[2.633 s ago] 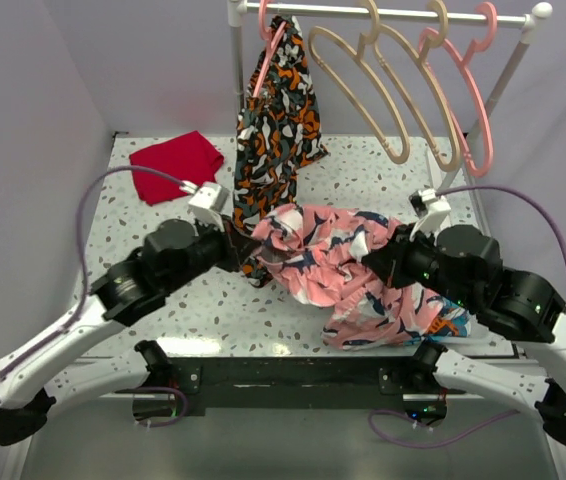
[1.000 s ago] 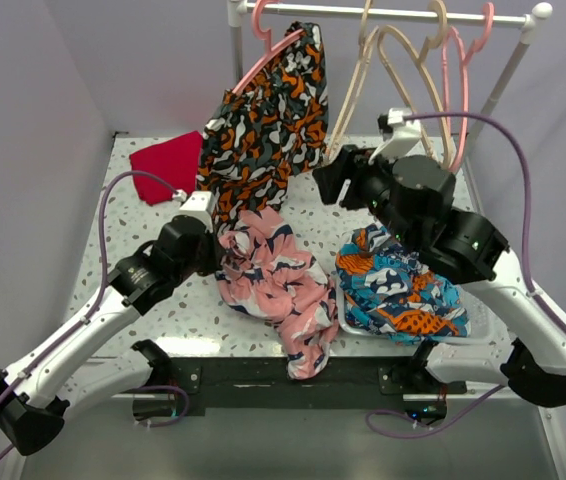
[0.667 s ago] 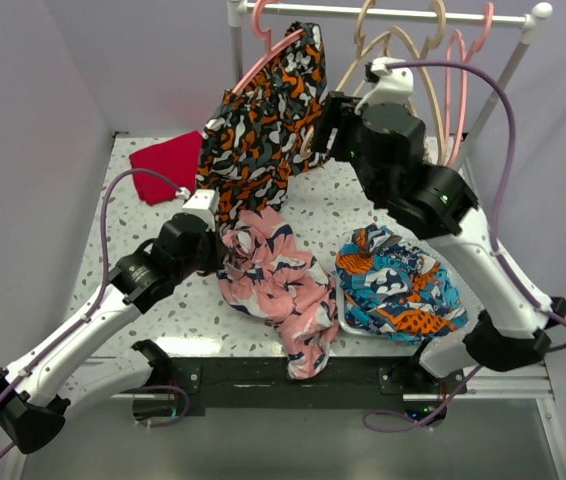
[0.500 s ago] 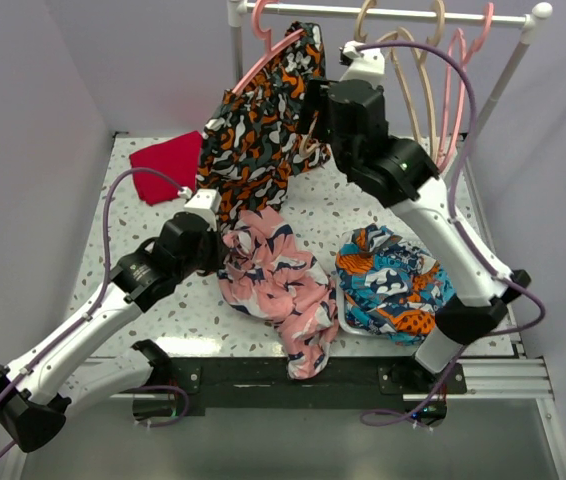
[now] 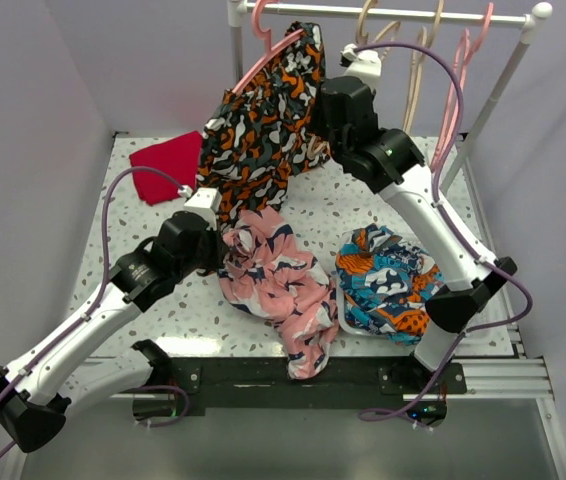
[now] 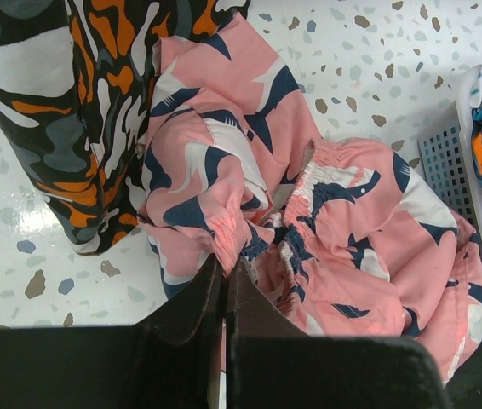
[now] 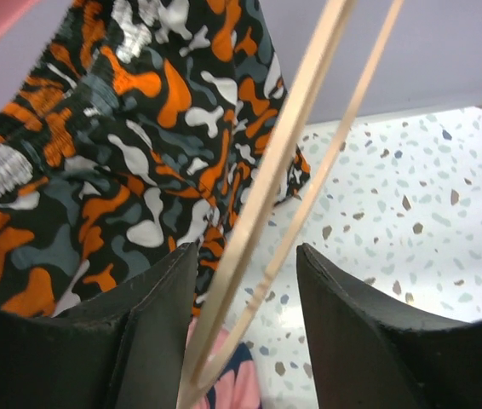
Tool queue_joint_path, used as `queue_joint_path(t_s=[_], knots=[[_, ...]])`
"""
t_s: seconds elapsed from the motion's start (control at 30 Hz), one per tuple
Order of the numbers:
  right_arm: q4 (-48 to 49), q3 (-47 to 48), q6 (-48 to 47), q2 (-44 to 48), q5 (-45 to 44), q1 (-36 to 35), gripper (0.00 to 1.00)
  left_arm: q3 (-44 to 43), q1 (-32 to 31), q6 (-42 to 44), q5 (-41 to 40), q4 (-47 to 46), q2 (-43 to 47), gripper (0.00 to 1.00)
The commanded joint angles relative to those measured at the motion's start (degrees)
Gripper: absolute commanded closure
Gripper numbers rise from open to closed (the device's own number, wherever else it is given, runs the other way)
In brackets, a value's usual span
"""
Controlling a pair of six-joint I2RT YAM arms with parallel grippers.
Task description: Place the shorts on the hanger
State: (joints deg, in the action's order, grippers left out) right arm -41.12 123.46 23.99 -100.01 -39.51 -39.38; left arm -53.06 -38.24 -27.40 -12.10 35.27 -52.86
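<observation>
The pink shorts (image 5: pixel 285 290) with navy and white blotches lie bunched on the table, one end drooping over the front edge. My left gripper (image 5: pixel 221 250) is shut on a fold of the shorts (image 6: pixel 352 213); in the left wrist view its fingertips (image 6: pixel 224 260) pinch pink fabric. My right gripper (image 5: pixel 315 118) is raised at the rack. In the right wrist view its jaws (image 7: pixel 247 249) stand open with both thin beige bars of the hanger (image 7: pixel 295 119) between them. The hanger (image 5: pixel 383 28) hangs from the rail.
An orange-black-white garment (image 5: pixel 263 110) hangs on a pink hanger at the rail's left end, close to my right gripper. Pink hangers (image 5: pixel 458 90) hang further right. A blue-orange cloth (image 5: pixel 398 285) fills a white basket (image 6: pixel 445 162). A red cloth (image 5: pixel 168 165) lies at back left.
My right gripper let go of the shorts, rose from the basket to the rack and now straddles the beige hanger. The left gripper kept its grip and has moved down and sideways.
</observation>
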Motion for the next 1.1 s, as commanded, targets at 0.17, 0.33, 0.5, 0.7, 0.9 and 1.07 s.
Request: queue_joint_path(t_s=[0.17,0.33,0.5,0.7,0.9,1.07], knots=[[2.4,-9.9,-1.4,10.9,-1.7,-0.1,0.56,-1.2,0.4,0.3,1.6,-2.7,1.0,1.00],[3.9,-14.4,-4.6,13.7,-2.6,0.0,0.61,-0.8,0.4,0.1,2.1,-3.2,0.8,1.00],[3.2,-11.2,-8.8,11.1,3.8,3.3,0.70,-0.8,0.4,-0.1,2.4,-3.2,0.9,1.00],[3.6,-8.2,-10.6,8.2,9.2,5.3,0.77,-0.6,0.4,-0.1,2.2,-2.9,1.4,1.00],[3.7,-6.0,-12.6,6.9,8.5,5.8,1.00,-0.7,0.4,0.3,1.9,-2.6,1.6,1.00],[9.6,-10.2,-16.1,11.5,8.7,5.8,1.00,-0.6,0.4,0.8,1.6,-2.2,2.0,1.00]])
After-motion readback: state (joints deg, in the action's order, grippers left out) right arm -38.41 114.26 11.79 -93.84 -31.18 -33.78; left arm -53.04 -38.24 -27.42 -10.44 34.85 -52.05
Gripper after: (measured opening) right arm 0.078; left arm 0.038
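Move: The beige hanger nearest the camo shorts runs down between the right hand's half-open fingers, its lower arm about 1 cm ahead of the hand point and 1 cm to its left. The hanging camo shorts are some 10 cm left, roughly level fore and aft, their middle about 8 cm lower; the next beige hanger is about 13 cm right and 2 cm ahead. From the left hand, that lower arm lies roughly 18 cm forward, 17 cm right and 20 cm up. The right hand first draws back and to its right together, about 4 cm each way, away from the camo shorts, with the beige hanger between its narrowing fingers, then reaches forward again by about the same amount while sinking a centimetre or two and rolling some 10 degrees, left side down. As the reach ends the fingers shut and pinch the hanger's lower arm, while the left hand stays put and keeps its grip on the pink shorts' waistband. ##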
